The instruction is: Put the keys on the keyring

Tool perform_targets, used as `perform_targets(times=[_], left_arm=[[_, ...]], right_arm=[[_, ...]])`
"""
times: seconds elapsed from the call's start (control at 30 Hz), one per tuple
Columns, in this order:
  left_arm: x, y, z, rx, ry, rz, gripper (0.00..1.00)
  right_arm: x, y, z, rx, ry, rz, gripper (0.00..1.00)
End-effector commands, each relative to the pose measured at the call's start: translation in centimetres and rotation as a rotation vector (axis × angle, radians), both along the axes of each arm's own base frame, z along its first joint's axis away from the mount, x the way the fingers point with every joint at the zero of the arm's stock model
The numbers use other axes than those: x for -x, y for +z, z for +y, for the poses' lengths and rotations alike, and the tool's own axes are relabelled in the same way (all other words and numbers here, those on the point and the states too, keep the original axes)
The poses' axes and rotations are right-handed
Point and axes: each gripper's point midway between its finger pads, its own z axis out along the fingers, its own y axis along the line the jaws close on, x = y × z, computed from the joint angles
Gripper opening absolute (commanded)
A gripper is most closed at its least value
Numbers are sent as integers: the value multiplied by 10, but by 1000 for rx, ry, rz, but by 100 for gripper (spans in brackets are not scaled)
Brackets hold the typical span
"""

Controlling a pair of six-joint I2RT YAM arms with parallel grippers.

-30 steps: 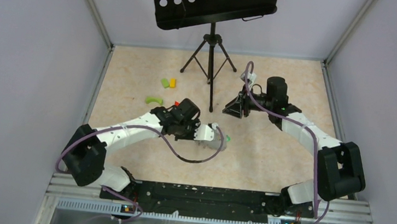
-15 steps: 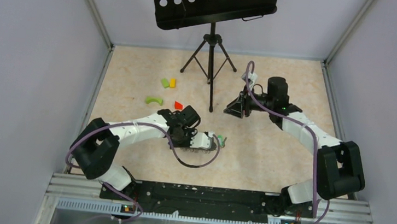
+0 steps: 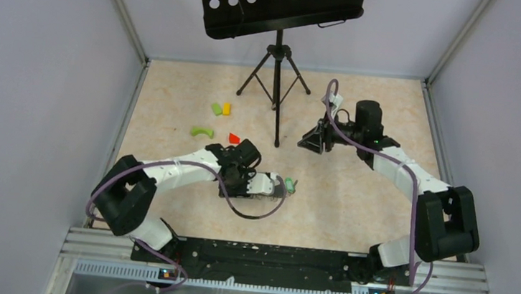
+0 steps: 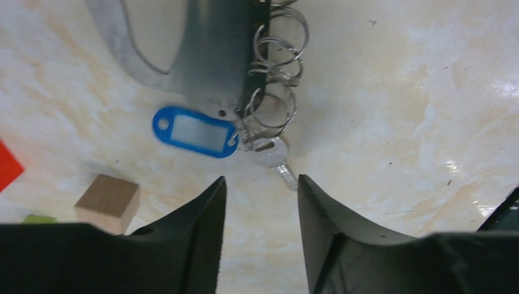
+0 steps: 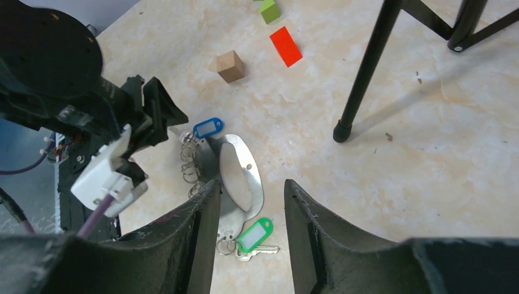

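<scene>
The keyring, a grey metal oval loop with a chain of small rings, lies flat on the table. A key with a blue tag hangs on the chain's rings at one end. A key with a green tag sits on rings at the other end. My left gripper stands open just short of the blue-tagged key's silver blade, with nothing between its fingers. My right gripper hovers open some way off, looking down at the keyring. In the top view the green tag peeks out by the left gripper.
A wooden cube, a red block and a green block lie beyond the keyring. The black music stand's tripod has a leg foot close to the keyring. Green and yellow blocks sit further back left.
My left gripper has gone from shut to open and drawn back a little toward its base, lower over the table. The right arm has shifted slightly to the right.
</scene>
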Motion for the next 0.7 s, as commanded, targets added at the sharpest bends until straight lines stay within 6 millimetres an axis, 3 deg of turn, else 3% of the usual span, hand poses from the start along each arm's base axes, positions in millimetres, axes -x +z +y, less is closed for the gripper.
perform_targets(times=[0.0, 0.1, 0.2, 0.33, 0.53, 0.67], left_arm=[[-29, 38, -8, 132, 51, -129, 54], [-53, 63, -13, 278, 105, -189, 61], [-82, 95, -12, 451, 174, -277, 72], [-117, 132, -4, 649, 287, -419, 98], [-143, 163, 7, 883, 440, -542, 99], [-146, 183, 15, 1026, 516, -581, 99]], right_arm=[[-16, 38, -12, -8, -54, -130, 44], [-22, 49, -23, 20, -118, -175, 49], [-32, 58, -38, 83, -206, -210, 67], [-47, 58, -58, 185, -319, -221, 81], [-51, 42, -83, 264, -454, -199, 87], [-41, 37, -89, 262, -480, -200, 92]])
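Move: The left gripper hangs just over the blue-tag key, which lies about 2 cm below and 1 cm back; the keyring plate is some 10 cm to its right and 2 cm ahead, the wooden block about 10 cm ahead and 3 cm left. From the right gripper, all roughly 17 cm below, the blue-tag key is about 11 cm back and 21 cm left, the keyring plate 8 cm back and 12 cm left. Lift the empty left gripper off the blue-tag key and carry it about 14 cm forward and as far up, over the wooden block, swinging the fingers from straight down out to the right and forward while opening them wide. Meanwhile draw the right gripper some 7 cm right, also forward and a little up, away from the keyring plate, turning clockwise and opening wide. ##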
